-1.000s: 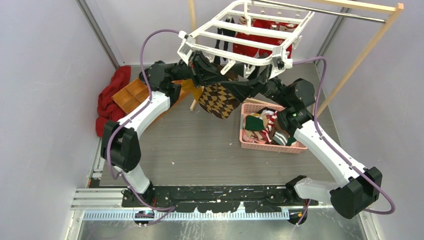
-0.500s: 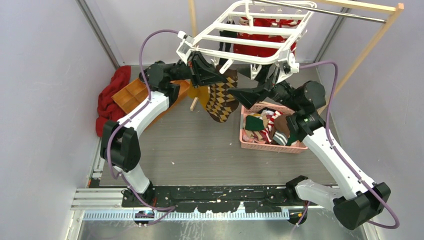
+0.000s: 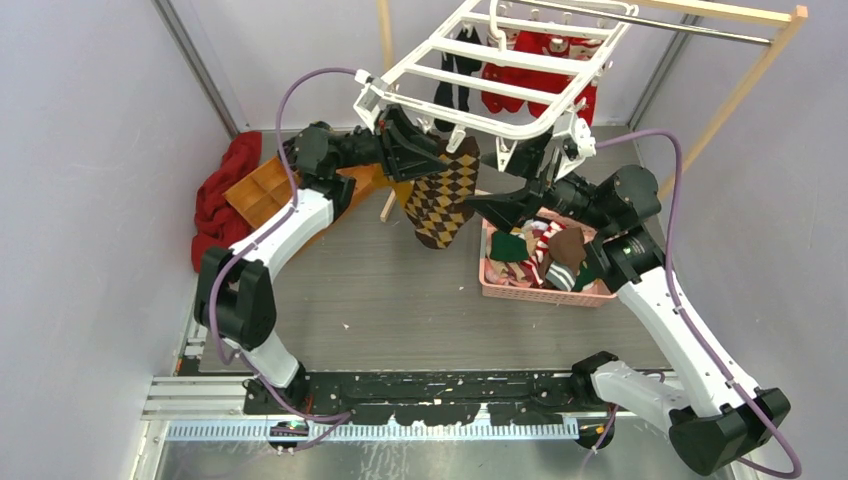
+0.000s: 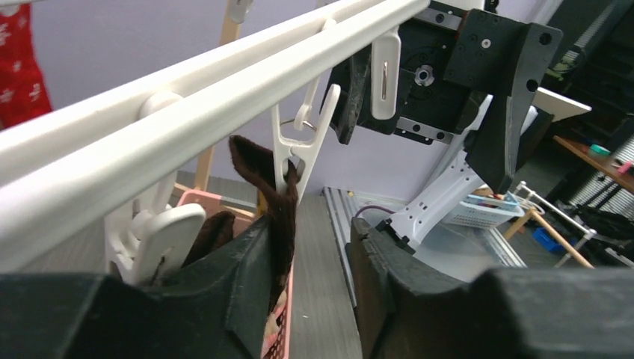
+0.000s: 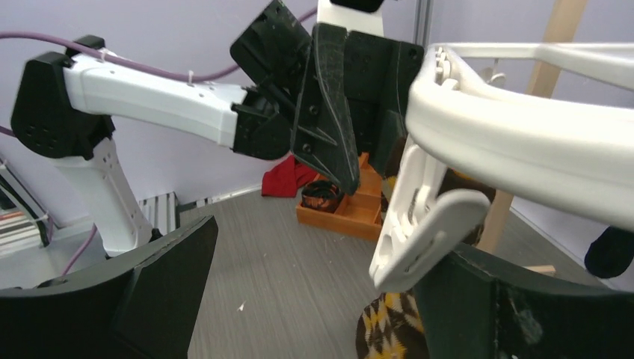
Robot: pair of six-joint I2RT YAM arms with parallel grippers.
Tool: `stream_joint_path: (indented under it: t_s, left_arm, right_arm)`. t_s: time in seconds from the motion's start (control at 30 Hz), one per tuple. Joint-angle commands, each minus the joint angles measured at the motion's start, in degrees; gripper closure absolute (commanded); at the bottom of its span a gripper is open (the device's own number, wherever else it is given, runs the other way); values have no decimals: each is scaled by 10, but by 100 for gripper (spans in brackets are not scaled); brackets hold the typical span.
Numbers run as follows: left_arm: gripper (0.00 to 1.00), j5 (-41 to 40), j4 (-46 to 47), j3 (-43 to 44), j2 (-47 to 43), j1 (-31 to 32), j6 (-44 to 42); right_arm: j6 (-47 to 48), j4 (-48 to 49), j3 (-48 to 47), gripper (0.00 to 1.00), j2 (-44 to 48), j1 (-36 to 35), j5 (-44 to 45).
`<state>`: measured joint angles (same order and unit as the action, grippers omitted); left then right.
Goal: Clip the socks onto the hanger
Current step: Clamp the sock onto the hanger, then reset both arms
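Observation:
The white hanger (image 3: 520, 128) hangs at the back. A brown argyle sock (image 3: 440, 195) dangles from a clip on its front rail. In the left wrist view that clip (image 4: 288, 161) pinches the sock's dark cuff (image 4: 258, 168). My left gripper (image 4: 310, 232) is open, and the cuff rests against its left finger (image 4: 232, 277). From above, the left gripper (image 3: 425, 160) sits at the sock's top. My right gripper (image 3: 500, 190) stands just right of the sock, wide open (image 5: 321, 247) and holding nothing. A white clip (image 5: 426, 224) hangs by its right finger, with the argyle sock (image 5: 389, 329) below.
Black socks (image 3: 455, 75) and red ones (image 3: 540, 60) hang further back on the hanger. A pink basket (image 3: 545, 292) of socks sits under the right arm. A red cloth (image 3: 225, 195) and a wooden tray (image 3: 262, 190) lie at the left. The wooden rack's post (image 3: 720, 120) stands at the right.
The right gripper opened fully and drew back to the right. The left jaws parted off the sock, which now hangs from the clip. The hanger stayed about where it was.

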<state>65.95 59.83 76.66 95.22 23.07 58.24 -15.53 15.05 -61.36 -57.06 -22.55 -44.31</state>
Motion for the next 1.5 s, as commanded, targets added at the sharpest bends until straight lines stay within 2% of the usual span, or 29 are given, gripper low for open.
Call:
stream_joint_path:
  t_s: [0.0,0.23,0.47,0.6,0.8,0.93,1.13,1.23,1.47]
  left_arm:
    - [53,-33,-100,-23,-76,-6,-85]
    - [45,-70,-243,-95,-190,-14,-186]
    - [37,-141,-498,-114,-298,-14,-305]
    - [32,-207,-581,-142,-358,-14,-315]
    - [24,-305,-627,-219,-456,-15,-255]
    - [12,-382,-679,-234,-507,-15,-219]
    - [1,-500,-839,-197,-567,-16,-224]
    - [0,-563,-899,-171,-582,-16,-240]
    - [0,-602,-1009,-82,-546,-16,-261]
  right_arm:
    - [32,-59,-15,0,26,7,-17]
    - [110,-213,-20,0,64,12,-19]
    - [198,-381,-21,0,111,15,4]
    - [212,-500,-50,0,112,26,108]
    - [181,-576,-44,0,137,86,298]
    - [129,-587,-35,0,141,118,395]
    - [40,-553,-12,0,170,159,577]
    - [15,-548,-15,0,184,176,627]
    - [-8,-543,-57,0,163,181,698]
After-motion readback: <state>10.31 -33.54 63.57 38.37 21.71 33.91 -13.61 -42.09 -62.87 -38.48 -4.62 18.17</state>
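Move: Just right of the left hand and some 12 cm below it is the middle of the checkered sock, 4 cm right and 2 cm ahead; the clip at its cuff is 3 cm ahead, 4 cm right, 3 cm up, the mustard sock 5 cm left, 3 cm ahead, 12 cm down. From the right hand the pink basket lies about 18 cm right, 5 cm ahead, 40 cm down; an empty clip 6 cm ahead, 3 cm right, 2 cm up; the checkered sock 8 cm left, 7 cm ahead, 13 cm down. Backing out from under the hanger, the left hand opens fully, leaves the checkered sock's cuff and goes about 17 cm left and 9 cm back, sinking 5 cm late on and turning some 60 degrees counter-clockwise. The right hand, still wide open, first drops and draws back slightly, then sweeps about 27 cm right towards the basket, 12 cm lower overall, turning clockwise to point forward and down. ##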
